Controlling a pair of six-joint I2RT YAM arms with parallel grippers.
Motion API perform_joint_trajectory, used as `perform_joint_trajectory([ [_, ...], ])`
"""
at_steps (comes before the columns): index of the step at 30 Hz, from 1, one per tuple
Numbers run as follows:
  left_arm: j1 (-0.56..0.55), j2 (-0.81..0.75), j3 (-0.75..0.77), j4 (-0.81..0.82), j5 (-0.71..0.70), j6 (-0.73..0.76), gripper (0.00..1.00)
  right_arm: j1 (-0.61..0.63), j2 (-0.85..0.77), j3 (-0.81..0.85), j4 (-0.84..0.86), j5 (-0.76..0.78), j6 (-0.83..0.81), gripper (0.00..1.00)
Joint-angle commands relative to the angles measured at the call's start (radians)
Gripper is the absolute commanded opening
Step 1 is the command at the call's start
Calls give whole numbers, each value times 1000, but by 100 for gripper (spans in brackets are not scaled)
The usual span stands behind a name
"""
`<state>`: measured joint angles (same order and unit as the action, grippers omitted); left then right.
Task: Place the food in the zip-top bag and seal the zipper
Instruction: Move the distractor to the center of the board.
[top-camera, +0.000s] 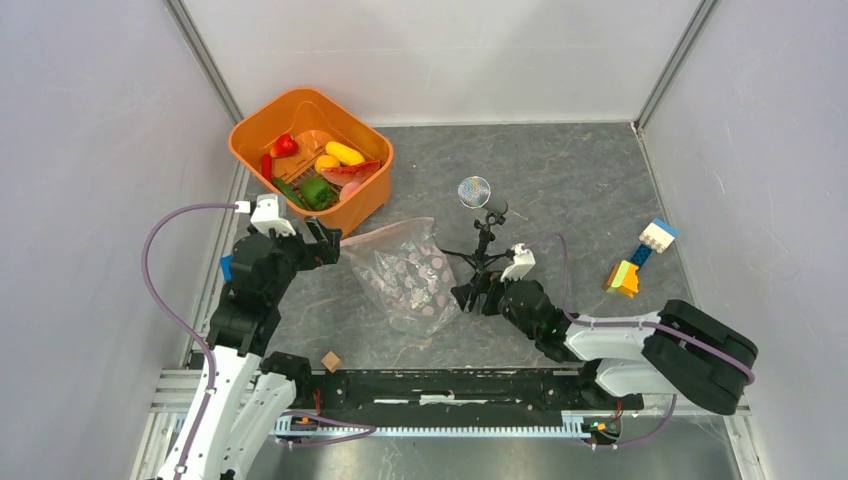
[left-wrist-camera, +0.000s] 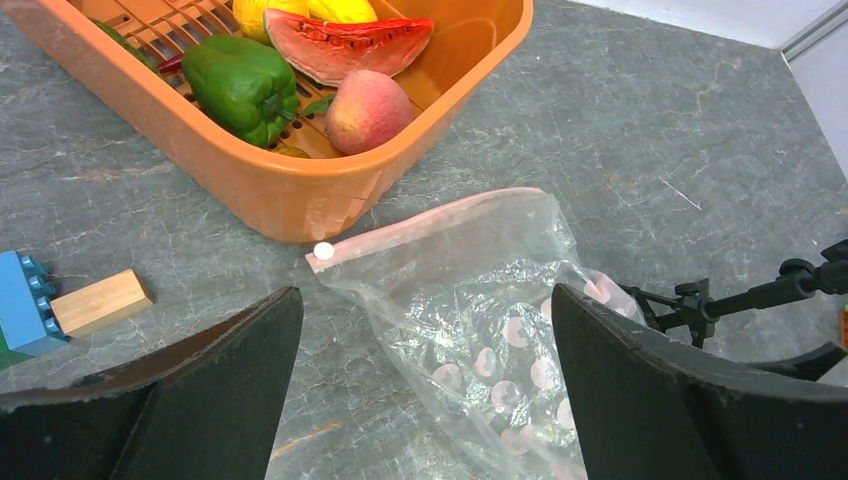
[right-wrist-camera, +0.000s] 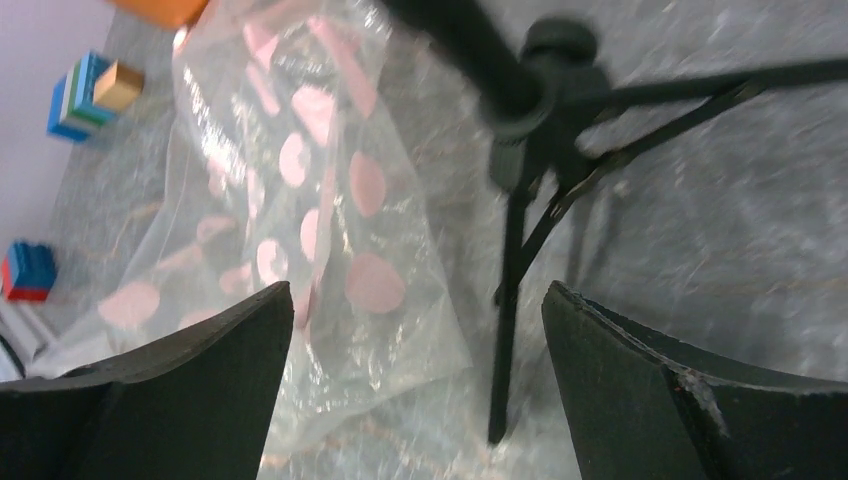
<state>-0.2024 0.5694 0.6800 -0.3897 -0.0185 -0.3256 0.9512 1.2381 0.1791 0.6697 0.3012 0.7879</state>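
The food lies in the orange basket (top-camera: 250, 130): red pepper (top-camera: 285, 145), yellow piece (top-camera: 344, 153), green bell pepper (top-camera: 318, 192), cucumber (top-camera: 288, 192). The left wrist view shows the green pepper (left-wrist-camera: 240, 85), a watermelon slice (left-wrist-camera: 345, 45) and a peach (left-wrist-camera: 367, 110). The clear dotted zip-top bag (top-camera: 405, 270) lies flat and empty in front of the basket, its pink zipper (left-wrist-camera: 430, 225) toward the basket. My left gripper (top-camera: 325, 240) is open above the bag's mouth corner (left-wrist-camera: 425, 295). My right gripper (top-camera: 470, 292) is open at the bag's right bottom edge (right-wrist-camera: 417, 290).
A small black tripod (top-camera: 480, 250) with a round shiny disc stands just right of the bag, close to my right fingers (right-wrist-camera: 530, 200). A wooden cube (top-camera: 331, 360) sits by the near rail. Coloured blocks (top-camera: 640, 255) lie at the right, a blue block (left-wrist-camera: 20, 300) at the left.
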Motion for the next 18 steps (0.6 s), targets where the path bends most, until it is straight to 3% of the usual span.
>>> perform_joint_trajectory([
  [1, 4, 1, -7, 20, 14, -26, 100, -105, 71, 54, 145, -4, 10, 98],
  [11, 4, 1, -12, 26, 41, -18, 100, -297, 271, 183, 249, -101, -42, 98],
  [15, 4, 0, -15, 26, 40, -15, 100, -343, 389, 297, 182, -71, -36, 98],
  [18, 4, 2, -17, 25, 44, -17, 100, -386, 471, 338, 251, -60, -25, 98],
])
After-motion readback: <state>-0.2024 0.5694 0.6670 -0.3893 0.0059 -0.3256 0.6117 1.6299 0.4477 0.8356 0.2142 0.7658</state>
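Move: The tripod's hub stands about 8 cm ahead of the right hand and 2 cm to its right, roughly at finger height. The zip-top bag lies flat some 14 cm to the hand's left, 3 cm ahead and 6 cm below; the toy bricks lie about 36 cm to its right and 7 cm ahead. From the left hand the hub is roughly 30 cm to the right, 4 cm ahead and 18 cm lower. Drive the right gripper forward about 13 cm at a level height, easing slightly right, while turning the wrist clockwise some 15 degrees. Keep the fingers wide open, take the tripod's hub between them and push the tripod forward over the board without gripping. ##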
